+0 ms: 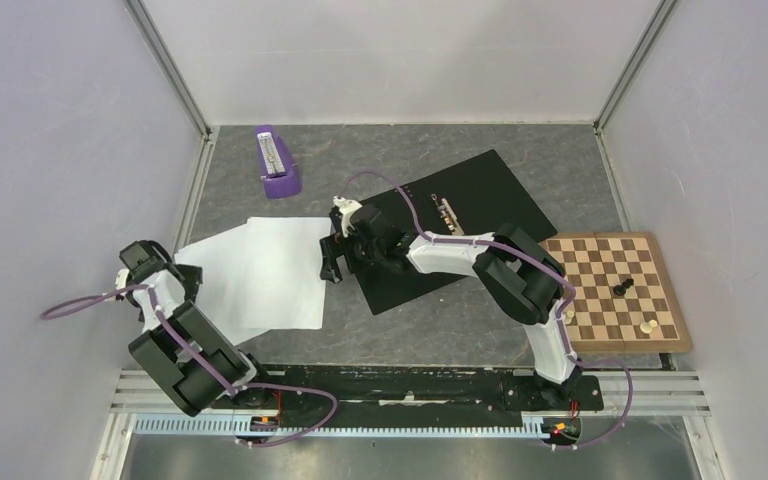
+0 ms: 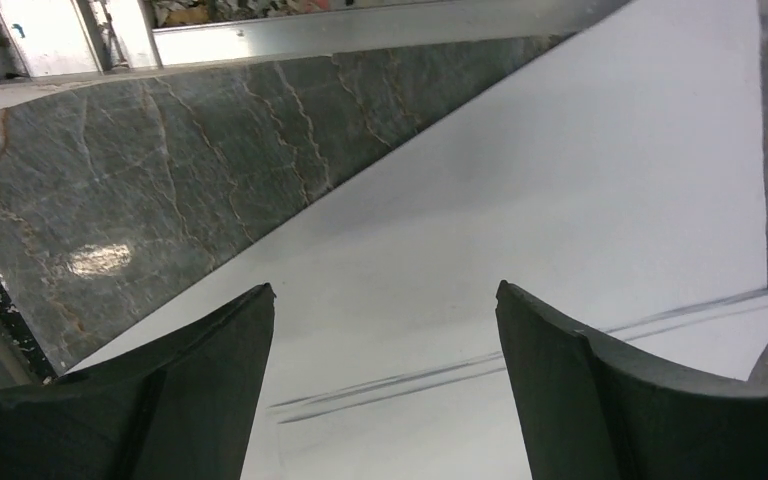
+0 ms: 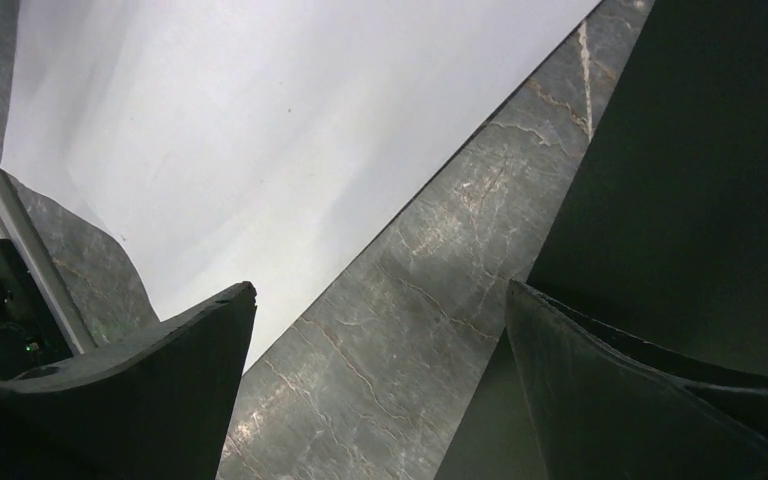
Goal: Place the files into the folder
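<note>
The files (image 1: 255, 270) are white sheets lying loosely fanned on the grey table, left of centre. The folder (image 1: 460, 225) lies open to their right, black inside up, with its metal clip (image 1: 447, 212) near the spine. My left gripper (image 1: 188, 282) hovers open over the sheets' left edge; the left wrist view shows the open gripper (image 2: 385, 292) with only white paper (image 2: 560, 200) below the gap. My right gripper (image 1: 332, 258) stands open over the bare strip between files and folder. In the right wrist view the gripper (image 3: 380, 290) has the sheets (image 3: 260, 120) on its left and the folder (image 3: 700, 180) on its right.
A purple device (image 1: 278, 160) stands at the back left. A wooden chessboard (image 1: 620, 290) with a few pieces lies at the right, close to the folder's corner. White walls enclose the table on three sides; a metal rail (image 1: 410, 385) runs along the near edge.
</note>
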Robot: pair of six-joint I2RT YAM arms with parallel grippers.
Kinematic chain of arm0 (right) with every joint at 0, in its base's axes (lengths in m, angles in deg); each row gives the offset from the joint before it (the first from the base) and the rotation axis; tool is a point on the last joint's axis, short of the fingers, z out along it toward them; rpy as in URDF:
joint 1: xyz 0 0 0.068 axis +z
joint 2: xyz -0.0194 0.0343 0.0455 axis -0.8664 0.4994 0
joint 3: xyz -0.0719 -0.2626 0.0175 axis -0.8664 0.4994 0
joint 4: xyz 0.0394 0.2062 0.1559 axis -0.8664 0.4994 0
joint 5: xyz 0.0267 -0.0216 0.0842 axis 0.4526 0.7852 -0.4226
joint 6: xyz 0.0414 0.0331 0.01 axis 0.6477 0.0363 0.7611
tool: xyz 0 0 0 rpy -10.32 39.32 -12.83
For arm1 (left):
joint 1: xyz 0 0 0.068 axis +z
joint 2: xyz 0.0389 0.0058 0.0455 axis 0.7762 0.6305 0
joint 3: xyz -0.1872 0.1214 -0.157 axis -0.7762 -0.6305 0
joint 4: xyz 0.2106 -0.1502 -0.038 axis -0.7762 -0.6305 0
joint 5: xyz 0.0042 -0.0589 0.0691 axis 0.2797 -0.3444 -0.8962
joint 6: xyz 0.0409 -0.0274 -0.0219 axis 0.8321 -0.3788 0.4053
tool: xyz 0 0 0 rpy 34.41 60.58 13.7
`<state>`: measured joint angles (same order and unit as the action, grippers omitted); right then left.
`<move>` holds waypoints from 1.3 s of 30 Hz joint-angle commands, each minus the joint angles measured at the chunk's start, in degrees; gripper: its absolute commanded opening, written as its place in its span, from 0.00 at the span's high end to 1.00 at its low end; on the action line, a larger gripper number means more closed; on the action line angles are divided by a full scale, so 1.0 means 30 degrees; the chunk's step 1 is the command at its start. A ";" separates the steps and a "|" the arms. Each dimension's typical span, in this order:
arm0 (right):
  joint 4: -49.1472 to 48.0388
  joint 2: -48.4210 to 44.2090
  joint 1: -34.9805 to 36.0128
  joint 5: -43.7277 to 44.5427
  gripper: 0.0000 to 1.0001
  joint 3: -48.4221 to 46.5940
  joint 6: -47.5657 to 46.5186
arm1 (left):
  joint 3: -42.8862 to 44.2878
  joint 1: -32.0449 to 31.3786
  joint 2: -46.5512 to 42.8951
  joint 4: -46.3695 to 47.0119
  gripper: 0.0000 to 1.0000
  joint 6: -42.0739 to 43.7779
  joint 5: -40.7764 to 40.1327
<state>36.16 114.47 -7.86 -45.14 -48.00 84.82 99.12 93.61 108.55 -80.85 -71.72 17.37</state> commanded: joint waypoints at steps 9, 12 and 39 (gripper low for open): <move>-0.2133 0.0150 0.0100 -0.0386 0.02 0.0496 -0.0117 | -0.2133 0.2290 0.1727 0.3592 0.12 -0.1644 0.3919; -0.2218 0.0328 0.0096 -0.0287 0.02 0.0499 -0.0107 | -0.2535 0.2131 0.1822 0.3821 0.12 -0.1610 0.4230; -0.2372 0.3535 0.1003 0.0182 0.02 -0.2077 0.1447 | -0.2140 -0.8080 0.0668 0.0314 0.12 -0.1914 0.1339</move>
<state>24.91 121.74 -5.76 -45.47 -51.72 88.71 94.64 72.65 111.20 -72.43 -74.67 20.80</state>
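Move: The left hand hovers about 3 cm over the left file, just inside its left edge; that file's middle lies some 8 cm to the right, level with the hand. The right file, lapping over it, is centred about 22 cm to the right and 2 cm farther out. From the right hand, the right file's middle lies some 12 cm to the left and 3 cm back, just below, and the black folder's about 27 cm to the right and 8 cm ahead. The left hand first sinks about 2 cm onto the left file near its left edge, then, staying low with fingers wide open, works forward some 6 cm and sweeps right about 9 cm, turning some 20 degrees clockwise while its fingertips drag the left file in under the right one. From the other side the right hand, also open, edges about 5 cm left across the right file's right edge, ending slightly lower and rolling a little; whether it touches the paper can't be made out. ##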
